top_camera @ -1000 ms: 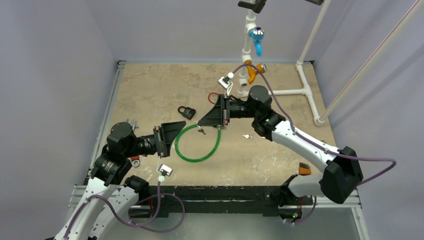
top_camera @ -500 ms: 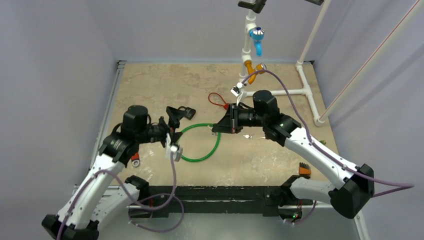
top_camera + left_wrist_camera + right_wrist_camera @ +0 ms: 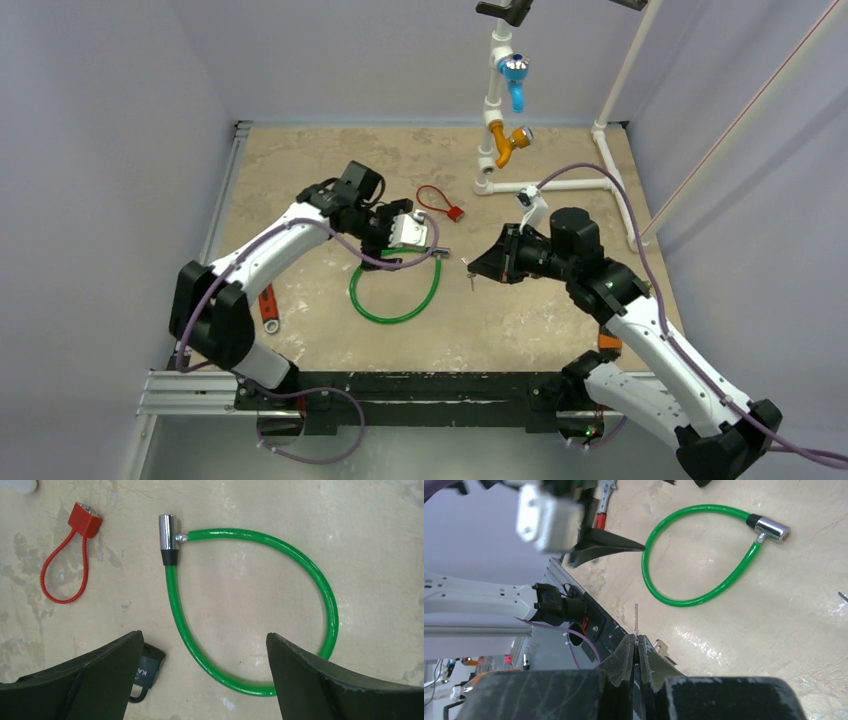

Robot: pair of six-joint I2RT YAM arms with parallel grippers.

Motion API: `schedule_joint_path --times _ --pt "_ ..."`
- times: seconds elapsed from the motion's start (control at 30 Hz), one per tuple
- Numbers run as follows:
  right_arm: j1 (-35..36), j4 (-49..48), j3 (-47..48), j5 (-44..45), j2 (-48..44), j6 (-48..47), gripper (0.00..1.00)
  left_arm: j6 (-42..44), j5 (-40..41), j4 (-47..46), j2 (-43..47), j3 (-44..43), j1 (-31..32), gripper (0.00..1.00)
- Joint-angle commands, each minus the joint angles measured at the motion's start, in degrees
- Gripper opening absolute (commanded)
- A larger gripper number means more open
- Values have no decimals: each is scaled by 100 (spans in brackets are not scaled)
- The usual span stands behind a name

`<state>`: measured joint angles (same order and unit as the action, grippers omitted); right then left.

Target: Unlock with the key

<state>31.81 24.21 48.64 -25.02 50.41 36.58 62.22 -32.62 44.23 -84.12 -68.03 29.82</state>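
The green cable lock (image 3: 395,300) lies mid-table, its chrome lock cylinder (image 3: 167,536) at the loop's far end. My right gripper (image 3: 474,267) hovers just right of the loop, shut on the tiny silver key (image 3: 636,621), whose thin blade sticks out past the fingertips (image 3: 626,652). My left gripper (image 3: 395,252) is open and empty above the loop's far-left part, its fingers (image 3: 102,677) wide apart. A black padlock (image 3: 144,672) lies partly under the left finger. The lock also shows in the right wrist view (image 3: 696,555).
A small red cable padlock (image 3: 438,199) lies beyond the lock. A second small silver key (image 3: 661,649) shows beside my right finger. An orange-handled tool (image 3: 268,306) lies near the left edge. White pipes with blue and orange valves (image 3: 505,120) stand at the back.
My left arm swung forward and right, from the near left to above the cable lock. My right gripper drew back to the right, away from the lock cylinder, still shut.
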Motion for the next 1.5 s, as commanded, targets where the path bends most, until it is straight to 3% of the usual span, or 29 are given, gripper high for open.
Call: schedule_joint_path --times 0.0,0.07,0.33,0.6,1.07,1.2,1.3,1.47 --pt "-112 54 1 -168 -538 -180 0 -641 82 639 -1077 -1105 195 92" --pt "-126 18 -56 -296 -680 -186 0 -757 162 880 -1557 -1567 213 91" --pt "-192 27 99 -521 -802 -207 0 -875 174 270 -2605 -2088 281 89" --pt "-228 53 438 -604 -798 -181 0 -1452 357 302 -3415 -2910 357 79" --pt "-241 548 1423 -496 -909 -308 0 -1063 1487 -75 -3801 -2683 936 80" --pt "-242 743 1733 -472 -912 -356 0 -1084 1485 -11 -3958 -2829 938 71" --pt "-240 866 1937 -454 -908 -409 0 -1013 1402 -23 -3978 -2760 938 57" --pt "-235 1026 2101 -417 -881 -505 0 -923 1217 -57 -3832 -2534 938 51"
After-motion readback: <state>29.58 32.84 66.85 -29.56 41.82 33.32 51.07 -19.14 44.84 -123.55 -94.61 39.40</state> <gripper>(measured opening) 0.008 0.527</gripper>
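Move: The green cable lock's metal cylinder lies about 7 cm ahead of the left hand, 9 cm to its right and 14 cm below. The red padlock sits some 8 cm beyond the cylinder and 3 cm farther right, the black padlock about 11 cm ahead of the hand and 3 cm to its left, and the green loop's middle roughly straight under the hand. From the right hand, already holding the key, the cylinder is about 15 cm ahead, 5 cm left and 24 cm down. Down some 13 cm, rightward and forward, the left hand goes to the green lock's cylinder, drawing back slightly late on; it tips about 20 degrees so its fingers point more steeply down, and they narrow to around half open on either side of the cylinder without visible contact. The right hand, keeping its pinch on the key, rises in two stages, easing back and a little right, away from the lock. ##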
